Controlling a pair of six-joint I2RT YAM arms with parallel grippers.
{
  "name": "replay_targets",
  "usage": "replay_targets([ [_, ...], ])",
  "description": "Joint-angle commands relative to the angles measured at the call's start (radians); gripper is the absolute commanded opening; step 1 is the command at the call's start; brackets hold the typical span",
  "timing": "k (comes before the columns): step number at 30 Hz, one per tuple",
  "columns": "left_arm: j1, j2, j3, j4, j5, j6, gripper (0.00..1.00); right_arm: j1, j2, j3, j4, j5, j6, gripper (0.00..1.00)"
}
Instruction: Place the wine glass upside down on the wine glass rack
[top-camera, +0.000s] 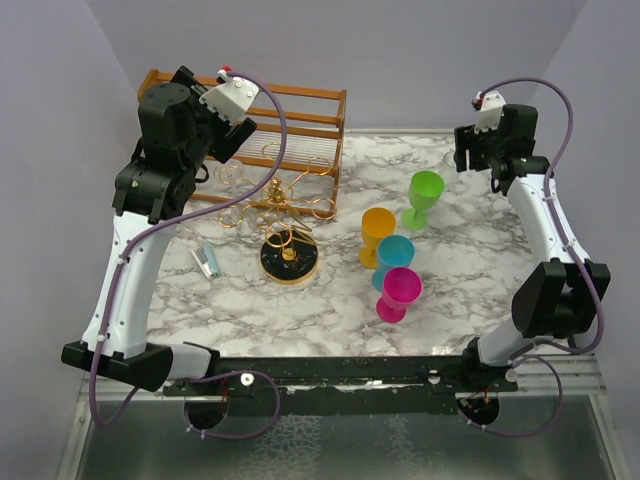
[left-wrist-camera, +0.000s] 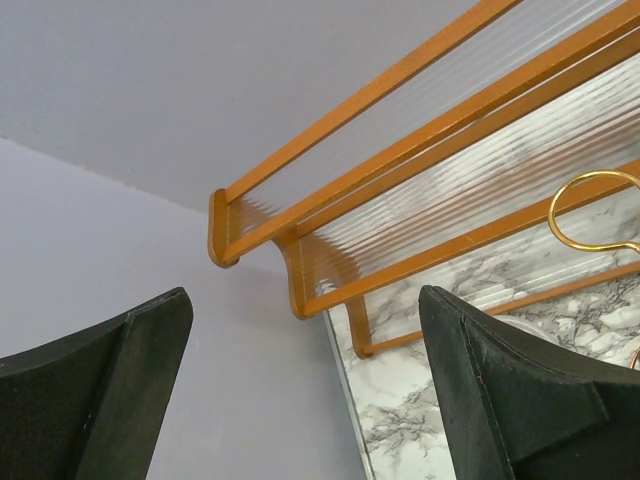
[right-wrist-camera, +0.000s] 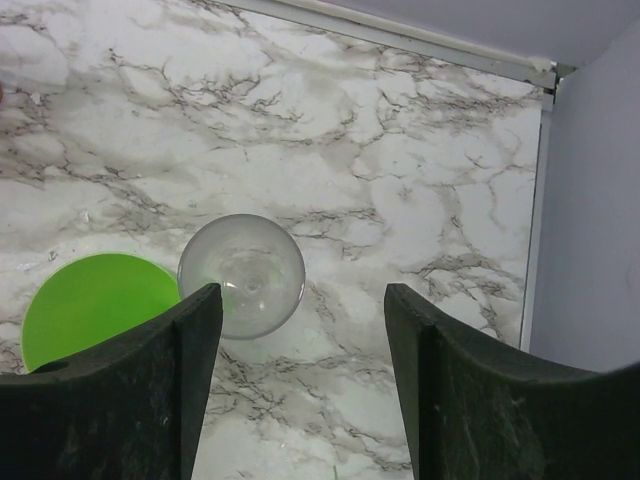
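Observation:
The wine glass rack (top-camera: 283, 210), gold wire loops on a round black base, stands left of the table's middle; one gold loop (left-wrist-camera: 592, 208) shows in the left wrist view. A clear wine glass (right-wrist-camera: 242, 272) stands upright beside a green one (right-wrist-camera: 92, 305), seen from above just ahead of my right gripper's left finger. My right gripper (right-wrist-camera: 300, 295) is open with only marble between its fingers, hovering at the back right (top-camera: 468, 150). Raised by the back left corner, my left gripper (left-wrist-camera: 305, 300) (top-camera: 238, 135) is wide open and holds nothing.
An orange-brown wooden rail frame (top-camera: 300, 108) (left-wrist-camera: 400, 180) stands behind the gold rack. Green (top-camera: 425, 195), orange (top-camera: 377, 230), teal (top-camera: 396, 255) and pink (top-camera: 400, 292) glasses stand right of centre. A small blue-and-white object (top-camera: 207, 261) lies near the left edge.

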Motion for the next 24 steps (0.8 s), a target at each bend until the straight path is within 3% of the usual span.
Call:
replay_targets([
  [1,0.005,-0.025,-0.010,0.040,-0.053,-0.059,0.99,0.000,0.030,0.039,-0.013,-0.017,0.000,0.63],
  [15,0.004,-0.013,0.034,0.023,-0.037,-0.082,0.99,0.000,0.079,0.053,-0.045,-0.019,-0.036,0.37],
  [24,0.005,-0.013,0.035,0.032,-0.044,-0.077,0.99,-0.001,0.061,0.033,-0.049,-0.010,-0.050,0.31],
])
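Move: The clear wine glass stands upright just under the right hand, its middle about 3 cm to the left, 1 cm ahead and some 11 cm below the fingertips. The green glass is about 6 cm farther left than the clear one and 5 cm nearer the base; the orange one lies roughly 20 cm left of the hand and 12 cm back. From the left hand, the clear glass is some 50 cm to the right, 9 cm ahead and 33 cm lower. No contact can be seen yet: the right hand sinks about 3 cm towards the right side of the clear glass's rim, tipping some 5 degrees further down. Its fingers close from roughly two-thirds open to one-third, so that the left finger comes over the mouth and the right one lines up just outside the rim. ##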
